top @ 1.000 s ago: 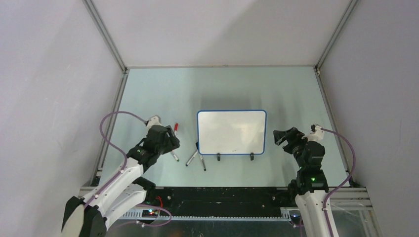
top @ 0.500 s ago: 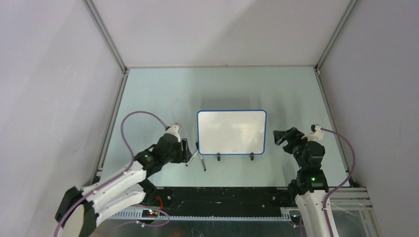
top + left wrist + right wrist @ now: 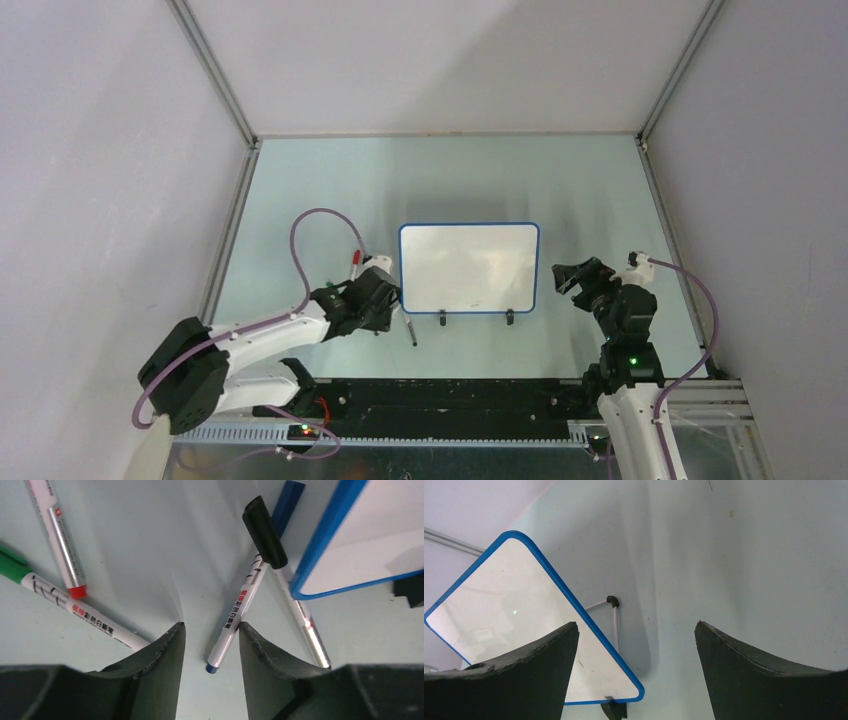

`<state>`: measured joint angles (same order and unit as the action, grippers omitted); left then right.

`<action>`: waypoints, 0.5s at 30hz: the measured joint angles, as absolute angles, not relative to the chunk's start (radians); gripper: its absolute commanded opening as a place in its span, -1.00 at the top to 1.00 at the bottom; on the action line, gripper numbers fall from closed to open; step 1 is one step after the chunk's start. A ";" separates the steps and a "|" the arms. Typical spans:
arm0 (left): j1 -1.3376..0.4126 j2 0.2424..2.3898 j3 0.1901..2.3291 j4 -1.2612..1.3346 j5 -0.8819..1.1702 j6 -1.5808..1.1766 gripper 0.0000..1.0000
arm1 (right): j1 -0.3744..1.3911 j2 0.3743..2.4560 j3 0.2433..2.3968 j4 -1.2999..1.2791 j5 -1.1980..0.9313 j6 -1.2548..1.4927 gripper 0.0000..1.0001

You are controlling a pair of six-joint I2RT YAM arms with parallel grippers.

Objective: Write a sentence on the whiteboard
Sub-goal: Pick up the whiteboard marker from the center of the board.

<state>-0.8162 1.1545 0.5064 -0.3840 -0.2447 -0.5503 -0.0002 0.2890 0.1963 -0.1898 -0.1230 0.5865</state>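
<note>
The whiteboard [image 3: 468, 268] lies mid-table with a thin blue rim; its face is blank and the sentence does not show. The left wrist view catches its corner [image 3: 370, 535]. My left gripper [image 3: 385, 305] is low over the table by the board's near left corner. Its jaws [image 3: 211, 626] stand open, astride a white marker [image 3: 246, 597] with a blue cap and a blue tail end. The barrel lies close to the right finger and a gap shows on the left. My right gripper [image 3: 572, 272] hovers wide open and empty to the right of the whiteboard [image 3: 524, 615], fingers [image 3: 539, 660] spread.
A second marker [image 3: 305, 620] with a silver barrel and black cap lies crossed over the first, against the board's rim. A red-tipped marker [image 3: 62, 540] and a green-capped marker [image 3: 75, 612] lie to the left. The board's black clip feet [image 3: 442, 318] face the arms.
My left arm has swung right, from over the red and green markers to the markers by the board's corner, and its jaws have narrowed. The right arm has not moved.
</note>
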 measured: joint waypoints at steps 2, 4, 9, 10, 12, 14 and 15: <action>-0.817 1.174 0.512 -0.397 -0.266 -0.553 -0.01 | 0.000 0.292 0.197 -0.189 -0.124 0.587 -0.80; -0.817 1.188 0.514 -0.404 -0.276 -0.556 -0.02 | 0.000 0.293 0.196 -0.188 -0.126 0.587 -0.81; -0.818 1.240 0.542 -0.407 -0.286 -0.559 0.17 | 0.000 0.300 0.197 -0.188 -0.130 0.587 -0.79; -0.818 1.250 0.548 -0.407 -0.286 -0.559 0.42 | 0.000 0.300 0.196 -0.188 -0.130 0.587 -0.80; -0.818 1.266 0.560 -0.406 -0.287 -0.566 0.68 | 0.000 0.302 0.196 -0.188 -0.131 0.587 -0.79; -0.818 1.272 0.563 -0.406 -0.290 -0.582 0.82 | 0.000 0.303 0.197 -0.188 -0.132 0.587 -0.80; -0.818 1.272 0.563 -0.407 -0.295 -0.590 0.85 | 0.000 0.303 0.197 -0.188 -0.133 0.587 -0.79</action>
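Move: The blue-capped marker lies almost under the left gripper: its middle is about 3 cm ahead, 3 cm to the right and 1 cm lower, with its butt end reaching back between the open fingers. The black-capped marker, lying across it, has its middle about 3 cm farther right; the green marker is 4 cm ahead and 7 cm left of the gripper. From the right gripper, the blue-capped marker is some 39 cm left, 8 cm back and 11 cm down. Sink the left gripper about 1 cm over the butt half of the blue-capped marker, easing roughly 1 cm left on the way. Then, staying low, slide it back to the right and slightly forward, and close the half-open fingers to pinch the barrel near its butt end. The wrist tilts only some 5 degrees. ##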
